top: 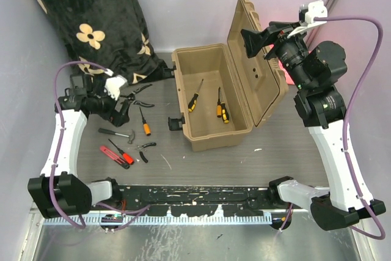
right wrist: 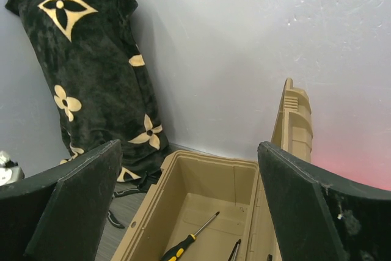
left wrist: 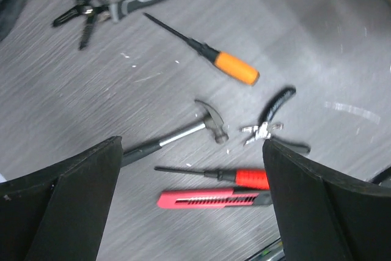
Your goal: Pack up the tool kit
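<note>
The tan toolbox (top: pixel 181 101) stands open in the middle of the table, its lid (top: pixel 253 59) tipped back to the right. Two yellow-and-black screwdrivers (top: pixel 195 96) (top: pixel 222 109) lie inside. Left of the box lie an orange-handled screwdriver (left wrist: pixel 229 66), a small hammer (left wrist: pixel 208 123), a red-handled screwdriver (left wrist: pixel 247 177), a red utility knife (left wrist: pixel 208 199), small pliers (left wrist: pixel 272 120) and black-handled pliers (left wrist: pixel 128 1). My left gripper (left wrist: pixel 190 151) hovers open above these loose tools, holding nothing. My right gripper (right wrist: pixel 189 148) hangs open and empty above the box's far right, near the lid (right wrist: pixel 293 126).
A black floral blanket (top: pixel 91 22) is bunched in the back left corner, its edge reaching the black-handled pliers. Grey walls close in the back and sides. A black strip with white marks (top: pixel 195 197) runs along the near edge between the arm bases.
</note>
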Robot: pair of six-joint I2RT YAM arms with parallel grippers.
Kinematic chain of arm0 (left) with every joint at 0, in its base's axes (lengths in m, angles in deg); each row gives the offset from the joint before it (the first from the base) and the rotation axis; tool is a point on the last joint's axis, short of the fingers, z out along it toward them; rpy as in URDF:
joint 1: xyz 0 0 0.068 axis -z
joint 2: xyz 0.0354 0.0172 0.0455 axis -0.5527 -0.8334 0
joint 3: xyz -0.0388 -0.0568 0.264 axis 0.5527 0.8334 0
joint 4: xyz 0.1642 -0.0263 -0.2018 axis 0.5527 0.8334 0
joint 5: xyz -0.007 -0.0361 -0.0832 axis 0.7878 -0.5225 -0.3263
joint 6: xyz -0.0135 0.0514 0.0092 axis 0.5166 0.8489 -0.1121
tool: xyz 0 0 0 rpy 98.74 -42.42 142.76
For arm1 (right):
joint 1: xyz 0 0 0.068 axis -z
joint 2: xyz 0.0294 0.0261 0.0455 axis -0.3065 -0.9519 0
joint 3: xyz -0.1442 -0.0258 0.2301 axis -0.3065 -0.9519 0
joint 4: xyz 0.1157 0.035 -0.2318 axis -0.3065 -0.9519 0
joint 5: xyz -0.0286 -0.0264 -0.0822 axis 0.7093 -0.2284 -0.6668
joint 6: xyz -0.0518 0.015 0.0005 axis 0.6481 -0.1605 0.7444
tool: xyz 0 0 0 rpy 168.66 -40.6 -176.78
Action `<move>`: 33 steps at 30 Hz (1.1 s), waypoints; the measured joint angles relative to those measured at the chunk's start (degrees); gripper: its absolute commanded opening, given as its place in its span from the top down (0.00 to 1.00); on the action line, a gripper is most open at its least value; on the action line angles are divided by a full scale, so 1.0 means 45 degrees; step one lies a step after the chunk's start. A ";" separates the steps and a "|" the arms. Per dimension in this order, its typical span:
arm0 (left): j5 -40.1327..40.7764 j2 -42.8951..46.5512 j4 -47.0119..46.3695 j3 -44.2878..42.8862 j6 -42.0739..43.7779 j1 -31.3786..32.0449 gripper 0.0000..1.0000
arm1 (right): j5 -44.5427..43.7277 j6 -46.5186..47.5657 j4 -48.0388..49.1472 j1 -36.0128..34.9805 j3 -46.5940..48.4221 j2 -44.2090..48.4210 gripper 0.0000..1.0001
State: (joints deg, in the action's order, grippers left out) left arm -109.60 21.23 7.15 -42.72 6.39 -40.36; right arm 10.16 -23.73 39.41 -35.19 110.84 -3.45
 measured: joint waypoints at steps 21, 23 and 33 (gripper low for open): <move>-0.2181 -0.3439 0.4099 0.0947 1.4460 -0.2191 0.00 | 0.0160 -0.0053 -0.0049 0.0000 -0.0024 0.0185 0.02; -0.2191 -0.3793 0.4075 0.1010 1.5261 -0.2181 0.00 | 0.0185 -0.0092 -0.0049 -0.0005 -0.0024 0.0185 0.01; -0.1875 -0.5999 0.3385 0.0835 1.7898 -0.2074 0.07 | 0.0418 -0.0243 -0.0102 -0.0005 -0.0117 0.0185 0.00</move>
State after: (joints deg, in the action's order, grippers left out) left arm -118.04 -5.77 22.39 -38.96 86.93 -49.70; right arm 12.04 -24.83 38.96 -35.22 110.32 -2.62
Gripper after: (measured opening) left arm 0.983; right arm 0.999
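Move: The hammer lies almost straight beneath the open left hand, about 18 cm below it and 2 cm back. The red screwdriver lies 9 cm back and 2 cm right, and the red knife 12 cm back and level sideways. The orange screwdriver is some 3 cm ahead and 11 cm right; the small pliers are 9 cm back and 12 cm right. From the raised right hand the hammer lies roughly 50 cm left, 4 cm back and 52 cm down. The hammer is what the left hand sinks towards, dropping about 14 cm while easing slightly left and back. On the way the wrist swings clockwise by nearly 60 degrees, bringing the fingers to point down and to the right, in line with the handle. They stay wide open and stop short of the hammer, touching nothing. ##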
